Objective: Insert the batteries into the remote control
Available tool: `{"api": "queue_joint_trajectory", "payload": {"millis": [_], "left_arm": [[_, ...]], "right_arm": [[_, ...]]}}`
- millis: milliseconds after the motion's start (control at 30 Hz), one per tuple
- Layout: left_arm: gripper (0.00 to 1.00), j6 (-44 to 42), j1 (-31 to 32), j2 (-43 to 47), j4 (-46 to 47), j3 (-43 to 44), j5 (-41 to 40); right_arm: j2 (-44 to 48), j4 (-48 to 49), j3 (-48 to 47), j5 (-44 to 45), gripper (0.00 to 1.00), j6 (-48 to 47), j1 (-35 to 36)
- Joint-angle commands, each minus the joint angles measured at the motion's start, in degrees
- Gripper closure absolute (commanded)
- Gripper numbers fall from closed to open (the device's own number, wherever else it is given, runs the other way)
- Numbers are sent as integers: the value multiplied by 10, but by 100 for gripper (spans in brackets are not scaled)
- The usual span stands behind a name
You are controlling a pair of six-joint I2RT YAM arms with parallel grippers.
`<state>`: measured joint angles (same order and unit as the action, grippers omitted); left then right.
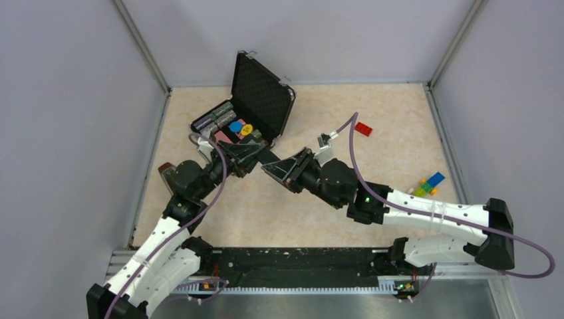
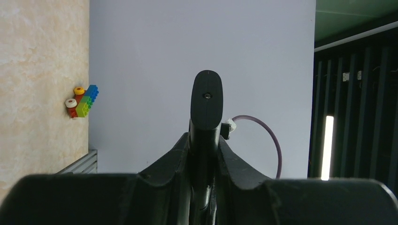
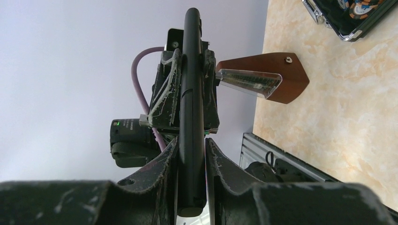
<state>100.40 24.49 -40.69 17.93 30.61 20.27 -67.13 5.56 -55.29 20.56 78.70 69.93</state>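
The remote control (image 1: 266,157) is a slim black bar held off the table between my two grippers, in front of the open case. My left gripper (image 1: 243,156) is shut on its left end. In the left wrist view the remote (image 2: 206,101) stands end-on, pinched between the fingers of that gripper (image 2: 205,140). My right gripper (image 1: 282,166) is around the other end, not yet shut on it. The right wrist view shows the remote (image 3: 191,93) edge-on, between that gripper's part-open fingers. The batteries are out of view.
An open black foam-lined case (image 1: 263,93) with chip stacks and coloured pieces stands at the back. A red brick (image 1: 363,128) and a cluster of coloured bricks (image 1: 427,184) lie on the right. A brown wedge-shaped piece (image 3: 281,77) lies near the left wall.
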Motion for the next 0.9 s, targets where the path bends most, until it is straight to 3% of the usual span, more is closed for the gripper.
{"api": "queue_joint_trajectory", "payload": {"millis": [0, 600, 700, 867], "left_arm": [[100, 36, 5, 31, 77, 26, 31], [100, 33, 5, 50, 45, 26, 29], [100, 18, 4, 56, 29, 24, 12], [100, -36, 4, 72, -23, 25, -28]], "right_arm": [[-24, -55, -6, 19, 77, -7, -5], [-61, -55, -41, -2, 67, -15, -16], [-46, -55, -41, -3, 56, -22, -17], [-7, -55, -41, -13, 26, -73, -17]]}}
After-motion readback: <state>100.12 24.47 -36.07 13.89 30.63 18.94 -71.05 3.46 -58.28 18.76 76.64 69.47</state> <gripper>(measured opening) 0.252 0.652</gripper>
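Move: The remote control is already held in the air between both hands. Its middle is roughly 3 cm ahead and 4 cm to the left of the right hand, at its height. From the left hand it is about 1 cm back and 1 cm to the right. Some 27 cm below the right hand, the chip case lies around 9 cm ahead and 11 cm left, and the red brick about 11 cm ahead and 29 cm right. The remote stays pinched in the left hand while the right fingers, already closed around its near end, push along it to the left towards the left hand, about 1.5 cm, as if pressing the battery cover home. The right hand then stops, spreads its fingers wide and sinks about 1 cm, while the left hand eases about 1 cm back and to the left. ##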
